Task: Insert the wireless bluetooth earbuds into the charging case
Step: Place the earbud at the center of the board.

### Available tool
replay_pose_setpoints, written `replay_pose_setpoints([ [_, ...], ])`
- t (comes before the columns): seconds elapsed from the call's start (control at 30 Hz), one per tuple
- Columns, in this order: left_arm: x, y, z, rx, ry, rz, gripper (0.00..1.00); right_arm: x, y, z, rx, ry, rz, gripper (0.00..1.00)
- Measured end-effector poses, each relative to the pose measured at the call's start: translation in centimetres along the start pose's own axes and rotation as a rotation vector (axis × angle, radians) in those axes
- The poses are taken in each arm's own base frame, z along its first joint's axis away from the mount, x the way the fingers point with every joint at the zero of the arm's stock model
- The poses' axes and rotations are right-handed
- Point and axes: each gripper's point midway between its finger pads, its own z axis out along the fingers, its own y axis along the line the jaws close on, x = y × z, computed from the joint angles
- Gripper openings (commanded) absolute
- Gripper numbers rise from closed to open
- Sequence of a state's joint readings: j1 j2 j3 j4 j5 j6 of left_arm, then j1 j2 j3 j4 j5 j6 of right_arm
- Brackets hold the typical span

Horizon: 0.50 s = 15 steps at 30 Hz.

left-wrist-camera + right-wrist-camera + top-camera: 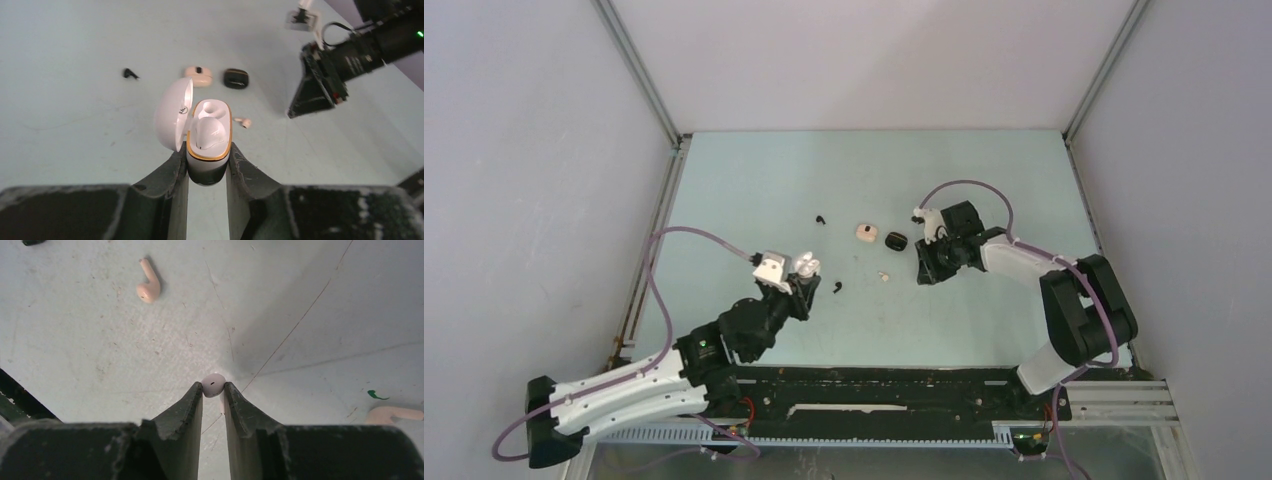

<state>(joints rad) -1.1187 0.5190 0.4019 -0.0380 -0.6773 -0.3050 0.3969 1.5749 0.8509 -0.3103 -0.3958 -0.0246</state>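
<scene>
My left gripper [207, 162] is shut on the base of a white charging case [210, 150] with a gold rim, held above the table. Its lid [172, 112] stands open to the left. One white earbud [209, 134] lies in the case, with an empty socket beyond it. From above, the case [807, 265] sits at the left gripper's [800, 282] tip. My right gripper [213, 389] is shut on a small white earbud [213, 384], pinched at the fingertips just above the table. It hovers right of centre [922, 268]. A beige-pink earbud [148, 287] lies loose on the table.
A beige-pink case [863, 232] and a black case [896, 240] sit closed mid-table. One black earbud [822, 218] lies to the left of them, another [838, 288] beside the left gripper. A second pink earbud [392, 414] lies by the right gripper. Walls enclose the table.
</scene>
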Motion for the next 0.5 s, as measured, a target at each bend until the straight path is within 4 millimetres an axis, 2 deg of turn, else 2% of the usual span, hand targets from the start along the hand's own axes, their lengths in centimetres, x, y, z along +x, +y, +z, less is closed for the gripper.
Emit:
replay_pose_setpoints([
  [0.13, 1.6, -2.7, 1.0, 0.103, 0.052, 0.011, 0.01, 1.3, -0.6, 0.8, 0.001, 0.063, 0.049, 0.28],
  [0.2, 2.2, -3.5, 1.3, 0.135, 0.070, 0.015, 0.02, 1.6, -0.9, 1.3, -0.006, 0.098, 0.082, 0.34],
  [0.33, 2.0, -4.7, 1.3, 0.192, 0.068, 0.001, 0.02, 0.5, -0.7, 1.9, -0.040, 0.112, 0.105, 0.46],
  [0.43, 1.8, -5.3, 1.3, 0.223, 0.061, -0.006, 0.02, 0.4, -0.5, 1.9, -0.055, 0.114, 0.099, 0.53],
  [0.5, 1.7, -5.7, 1.3, 0.240, 0.061, -0.009, 0.03, 0.3, -0.3, 1.6, -0.063, 0.113, 0.096, 0.54],
])
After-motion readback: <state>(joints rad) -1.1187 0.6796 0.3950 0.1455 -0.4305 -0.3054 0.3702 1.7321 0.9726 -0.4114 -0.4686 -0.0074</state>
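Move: Directly under the right hand, some 2 cm down, is the bare board spot for the white earbud in its fingertips. At that lower level, a beige earbud lies about 9 cm to the left and 2 cm ahead, and the black case about 11 cm ahead and 6 cm left. The left hand, holding the open white case, has that board spot roughly 25 cm to its right, 6 cm ahead and 18 cm below. Lowering the white earbud about 2 cm onto the board while the fingers tip some 10 degrees steeper, the right hand then opens them to roughly twice their gap and lets go, staying just over it. Meanwhile the left hand carries the open case about 6 cm right towards the right hand, turning some 15 degrees clockwise, its grip unchanged. ##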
